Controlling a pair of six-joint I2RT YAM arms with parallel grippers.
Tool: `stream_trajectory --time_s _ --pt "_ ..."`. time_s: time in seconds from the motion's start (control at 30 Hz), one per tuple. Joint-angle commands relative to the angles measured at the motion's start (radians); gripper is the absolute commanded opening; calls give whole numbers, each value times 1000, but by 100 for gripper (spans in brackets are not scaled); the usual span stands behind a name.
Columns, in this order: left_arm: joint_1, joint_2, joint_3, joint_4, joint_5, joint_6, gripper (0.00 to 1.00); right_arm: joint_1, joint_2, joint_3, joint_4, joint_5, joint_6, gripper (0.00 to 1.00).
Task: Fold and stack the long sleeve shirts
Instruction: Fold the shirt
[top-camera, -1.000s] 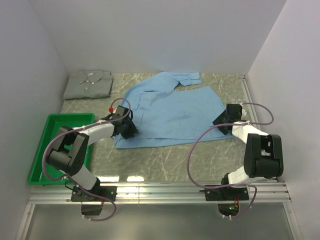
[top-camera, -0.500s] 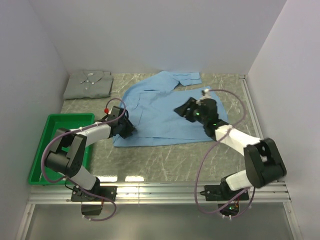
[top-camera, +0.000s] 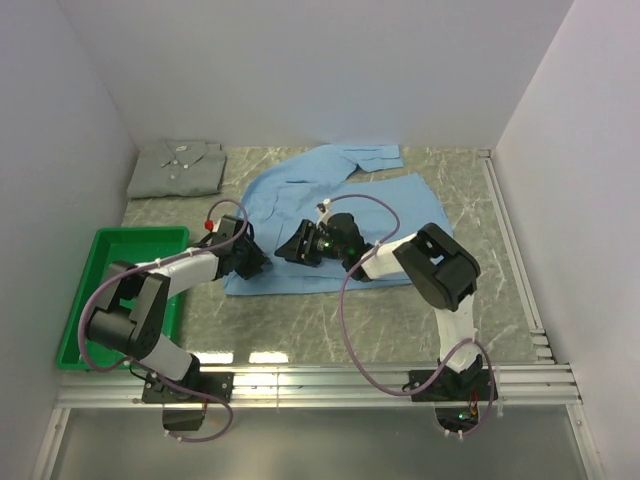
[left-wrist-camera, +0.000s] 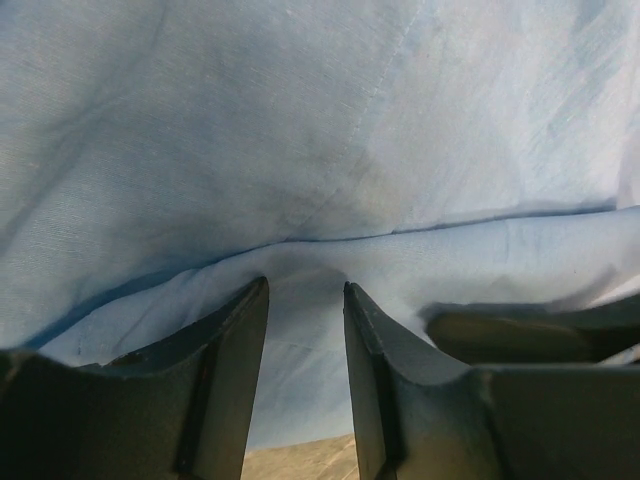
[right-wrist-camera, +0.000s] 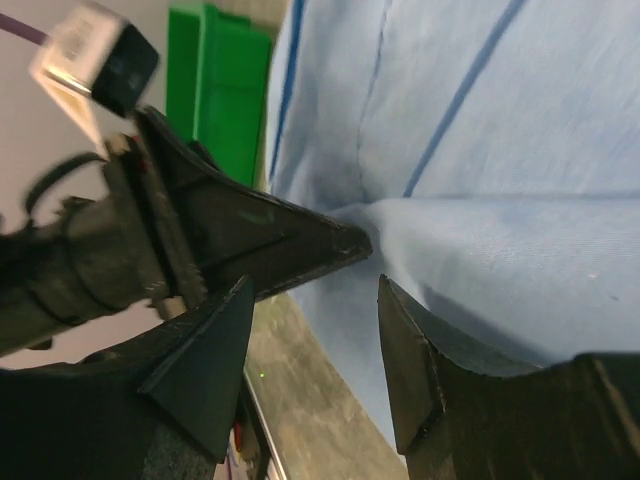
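Note:
The light blue shirt (top-camera: 300, 195) lies spread across the middle of the table, a sleeve to the back. A pale grey-green shirt (top-camera: 178, 168) sits folded at the back left. My left gripper (top-camera: 258, 266) is at the blue shirt's near left edge. Its jaws (left-wrist-camera: 305, 290) stand apart over flat blue cloth (left-wrist-camera: 300, 120), pointing at a fold line, with nothing pinched. My right gripper (top-camera: 286, 250) has reached across the shirt and hangs open (right-wrist-camera: 315, 285) over its near edge (right-wrist-camera: 500, 150). It is just to the right of the left gripper's fingertip (right-wrist-camera: 300, 240).
A green plastic tray (top-camera: 140, 233) stands at the near left, also seen in the right wrist view as the green tray (right-wrist-camera: 220, 70). White walls close in the table on three sides. An aluminium rail (top-camera: 320, 380) runs along the near edge.
My right arm swung from the shirt's right edge leftward across the cloth to beside the left gripper. The left gripper barely moved.

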Motion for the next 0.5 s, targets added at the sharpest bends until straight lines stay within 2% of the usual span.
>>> stream_trajectory --time_s 0.0,0.17,0.47 --pt "29 -1 -45 -63 -22 -2 44 -9 49 32 83 5 32 60" --pt "66 -7 -82 -60 18 -3 43 -69 81 -11 79 51 41 59" --pt "114 -56 -167 -63 55 -2 43 -278 17 -126 99 145 32 58"
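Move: The right hand hovers above the folded shirt; the near edge of its upper layer lies about 4 cm back and some 5 cm below, neither left nor right. From the right hand, the left gripper is around 8 cm left, 4 cm back and 5 cm lower, and the shirt's nearest hem about 11 cm back. From the left hand, that piece of layer edge is about 8 cm to the right, level fore and aft, at its own height. The right fingers come down about 4 cm onto the upper layer and, staying partly open, drag over the cloth some 9 cm right and 6 cm forward, away from the left gripper, the hand turning about 15 degrees clockwise. The left fingertips stay on the cloth beside the layer edge and slide roughly 1.5 cm left, tilting slightly, left side down. ##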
